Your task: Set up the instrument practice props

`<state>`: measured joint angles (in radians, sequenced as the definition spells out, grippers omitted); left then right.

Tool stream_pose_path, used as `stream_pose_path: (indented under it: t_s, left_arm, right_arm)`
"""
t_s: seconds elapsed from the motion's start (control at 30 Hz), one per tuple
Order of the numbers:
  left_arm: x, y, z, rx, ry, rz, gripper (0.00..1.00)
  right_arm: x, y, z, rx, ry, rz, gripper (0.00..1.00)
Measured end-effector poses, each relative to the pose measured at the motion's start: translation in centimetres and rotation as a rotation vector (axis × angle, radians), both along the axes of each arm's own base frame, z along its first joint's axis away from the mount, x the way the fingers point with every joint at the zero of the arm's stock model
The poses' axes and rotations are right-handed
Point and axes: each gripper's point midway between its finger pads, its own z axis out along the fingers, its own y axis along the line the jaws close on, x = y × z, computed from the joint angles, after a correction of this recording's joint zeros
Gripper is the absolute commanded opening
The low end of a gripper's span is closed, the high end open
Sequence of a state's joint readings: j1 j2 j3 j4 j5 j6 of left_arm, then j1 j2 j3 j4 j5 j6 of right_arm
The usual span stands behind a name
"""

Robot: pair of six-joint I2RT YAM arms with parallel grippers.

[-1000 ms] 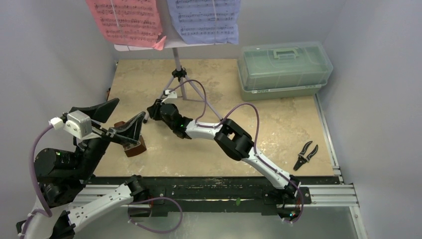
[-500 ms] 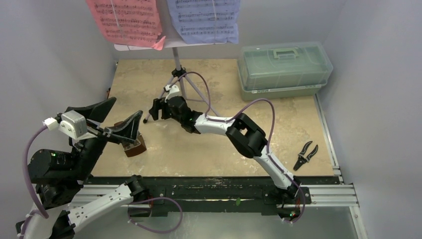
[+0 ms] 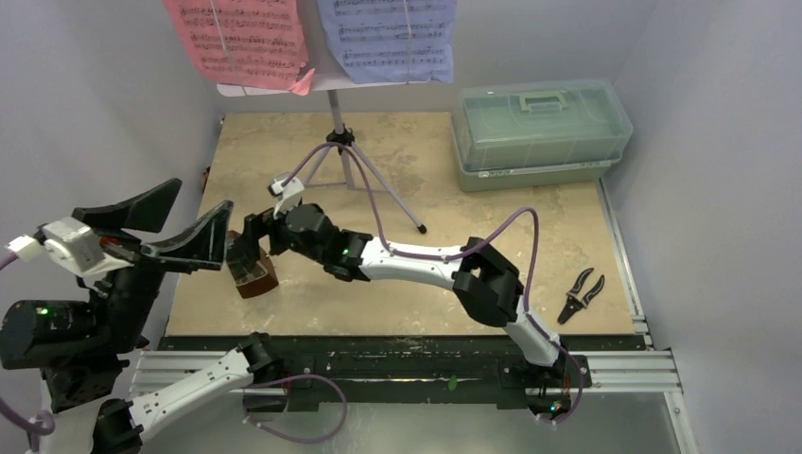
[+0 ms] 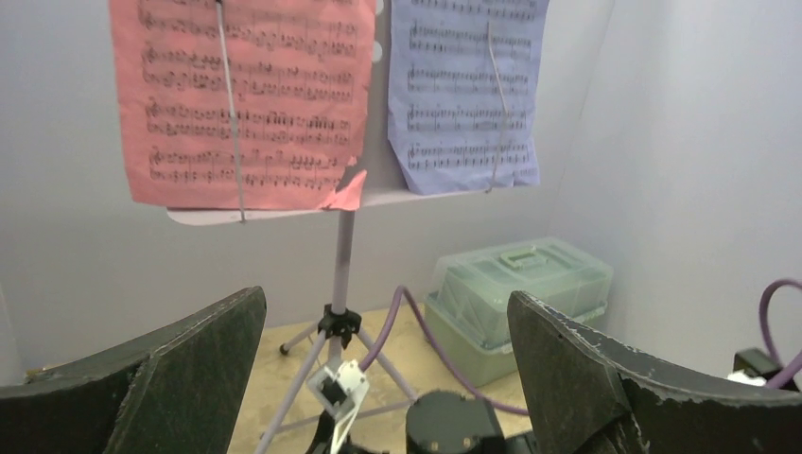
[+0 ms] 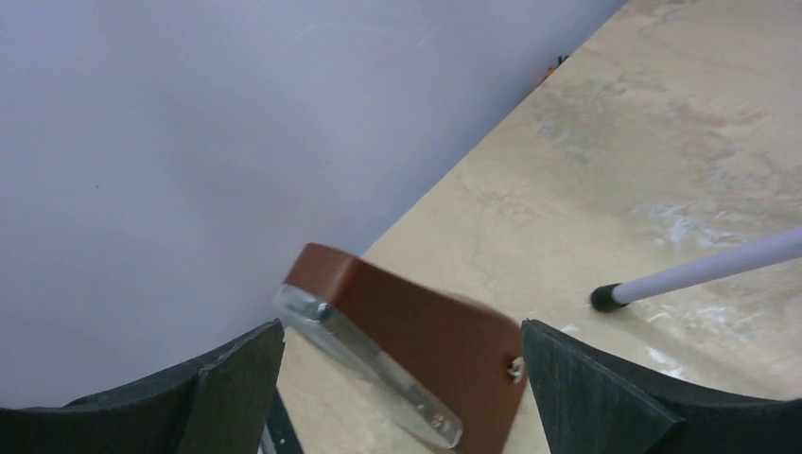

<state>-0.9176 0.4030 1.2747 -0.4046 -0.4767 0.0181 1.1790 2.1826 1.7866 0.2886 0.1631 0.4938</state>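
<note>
The lavender music stand (image 3: 336, 104) is on its tripod at the back, holding a pink sheet (image 3: 236, 43) and a pale-blue sheet (image 3: 388, 38). The left wrist view faces both, the pink sheet (image 4: 246, 95) and the blue sheet (image 4: 468, 85). The brown metronome (image 3: 255, 276) sits on the table near the left wall. My right gripper (image 3: 248, 248) is open. In the right wrist view the metronome (image 5: 426, 345) lies between its spread fingers, the gripper (image 5: 402, 331) not closed on it. My left gripper (image 3: 203, 194) is raised at the left, open and empty (image 4: 388, 378).
A translucent green lidded box (image 3: 539, 132) stands at the back right. Black pliers (image 3: 582, 295) lie near the right front edge. A tripod leg's foot (image 5: 602, 298) rests just beyond the metronome. The left wall is close beside the metronome.
My right arm swung left from the tripod leg to the metronome and its jaws opened wide. My left gripper lifted and drew back left, away from the metronome.
</note>
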Motion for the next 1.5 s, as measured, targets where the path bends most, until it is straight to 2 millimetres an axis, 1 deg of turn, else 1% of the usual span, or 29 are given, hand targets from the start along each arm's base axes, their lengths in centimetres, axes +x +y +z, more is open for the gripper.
stream_pose_path:
  t_s: [0.07, 0.1, 0.2, 0.3, 0.33, 0.4, 0.5, 0.53, 0.6, 0.63, 0.7, 0.77, 0.8, 0.87, 0.93, 1.03, 1.07, 1.13, 1.17, 1.2, 1.27, 1.3, 1.33, 1.37, 1.4, 1.43, 1.47, 1.5]
  left_arm:
    - [-0.6, 0.8, 1.0, -0.035, -0.019, 0.001, 1.00]
    - [-0.7, 1.1, 1.2, -0.047, -0.021, 0.003, 1.00]
    - [-1.0, 1.6, 1.2, -0.081, -0.016, 0.002, 1.00]
    - [-1.2, 1.7, 1.1, -0.106, -0.008, -0.006, 1.00]
    - [-1.2, 1.8, 1.0, -0.108, -0.006, -0.007, 1.00]
    - [-1.2, 1.7, 0.9, -0.116, 0.001, -0.013, 1.00]
    - [-1.2, 1.6, 0.8, -0.121, 0.007, -0.017, 1.00]
    - [-1.2, 1.6, 0.8, -0.122, 0.008, -0.018, 1.00]
    - [-1.2, 1.6, 0.7, -0.124, 0.010, -0.019, 1.00]
    - [-1.2, 1.5, 0.7, -0.125, 0.012, -0.020, 1.00]
    - [-1.0, 1.3, 0.4, -0.126, 0.019, -0.024, 1.00]
    - [-0.9, 1.0, 0.1, -0.120, 0.028, -0.025, 1.00]
    - [-0.8, 0.9, 0.1, -0.118, 0.031, -0.025, 1.00]
    - [-0.5, 0.6, -0.2, -0.111, 0.040, -0.024, 1.00]
    - [-0.1, 0.2, -0.6, -0.100, 0.052, -0.020, 1.00]
    - [0.7, -0.7, -1.5, -0.073, 0.078, -0.008, 1.00]
    - [1.2, -1.1, -1.8, -0.061, 0.091, -0.002, 1.00]
    - [2.1, -2.0, -2.7, -0.033, 0.116, 0.009, 1.00]
    - [2.7, -2.6, -3.4, -0.014, 0.134, 0.016, 1.00]
    - [3.3, -3.4, -4.1, 0.009, 0.154, 0.024, 1.00]
    - [4.7, -4.8, -5.8, 0.051, 0.196, 0.042, 1.00]
    - [5.5, -5.6, -6.8, 0.071, 0.222, 0.052, 1.00]
    - [6.3, -6.5, -8.1, 0.096, 0.254, 0.062, 1.00]
    - [7.1, -7.4, -9.4, 0.123, 0.286, 0.071, 1.00]
    - [8.0, -8.4, -10.9, 0.149, 0.323, 0.080, 1.00]
    - [8.8, -9.4, -12.6, 0.176, 0.361, 0.087, 1.00]
    - [9.5, -10.3, -14.3, 0.203, 0.401, 0.092, 1.00]
    - [10.1, -11.2, -16.1, 0.228, 0.443, 0.094, 1.00]
  right_arm:
    - [-1.3, 1.2, 0.4, -0.006, -0.004, -0.007, 0.99]
    - [-1.8, 2.0, 0.7, -0.007, -0.008, -0.017, 0.99]
    - [-2.5, 4.0, 1.5, 0.001, -0.035, -0.060, 0.99]
    - [-2.7, 5.4, 1.1, -0.023, -0.081, -0.115, 0.99]
    - [-2.5, 5.7, 0.7, -0.034, -0.096, -0.131, 0.99]
    - [-2.0, 6.2, -0.7, -0.072, -0.134, -0.169, 0.99]
    - [-1.0, 6.0, -3.7, -0.156, -0.182, -0.206, 0.99]
    - [-0.8, 6.0, -4.7, -0.175, -0.193, -0.210, 0.98]
    - [-0.6, 6.0, -5.7, -0.203, -0.219, -0.215, 0.90]
    - [-0.5, 6.0, -5.9, -0.212, -0.231, -0.215, 0.85]
    - [-0.5, 6.0, -6.0, -0.226, -0.258, -0.212, 0.74]
    - [-0.5, 5.9, -5.8, -0.228, -0.277, -0.212, 0.67]
    - [-0.6, 5.6, -5.9, -0.224, -0.281, -0.208, 0.64]
    - [-0.8, 4.5, -5.8, -0.226, -0.286, -0.196, 0.55]
    - [-0.9, 2.8, -5.8, -0.238, -0.280, -0.173, 0.41]
    - [-0.3, 0.0, -5.9, -0.245, -0.258, -0.153, 0.16]
    - [0.2, -1.4, -5.9, -0.236, -0.233, -0.146, 0.10]
    - [1.5, -4.7, -5.9, -0.220, -0.170, -0.141, 0.02]
    - [2.3, -6.3, -5.9, -0.211, -0.138, -0.144, 0.00]
    - [3.3, -8.3, -5.9, -0.193, -0.102, -0.144, 0.00]
    - [5.6, -13.3, -6.1, -0.151, -0.031, -0.161, 0.00]
    - [6.3, -15.3, -6.2, -0.132, -0.008, -0.172, 0.00]
    - [7.3, -18.2, -6.3, -0.109, 0.014, -0.189, 0.00]
    - [8.0, -20.5, -6.4, -0.094, 0.031, -0.211, 0.00]
    - [8.5, -22.8, -6.4, -0.083, 0.038, -0.233, 0.00]
    - [8.6, -24.6, -6.5, -0.078, 0.044, -0.246, 0.00]
    - [8.3, -26.3, -6.5, -0.074, 0.047, -0.253, 0.00]
    - [7.8, -27.3, -6.5, -0.071, 0.049, -0.251, 0.00]
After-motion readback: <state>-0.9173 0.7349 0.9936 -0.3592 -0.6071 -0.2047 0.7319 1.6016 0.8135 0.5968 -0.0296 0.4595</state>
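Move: The metronome stands about 6 cm to the left of the right hand, 1 cm back, its middle some 12 cm below. From that hand, the music stand's left foot is roughly 11 cm ahead, 1 cm left and 22 cm down; its right foot lies 11 cm ahead, 28 cm to the right, just as low. From the raised left hand the metronome is about 12 cm ahead, 2 cm left and 41 cm below. The right hand pinches the metronome near its top, having reached some 6 cm left and 6 cm down with open fingers, then hauls it right about 30 cm and slightly forward without raising its grip, past the stand's left foot. The left hand, after a small lift back and left, swoops down, right and forward towards the metronome, open, pitching down some 25 degrees. ##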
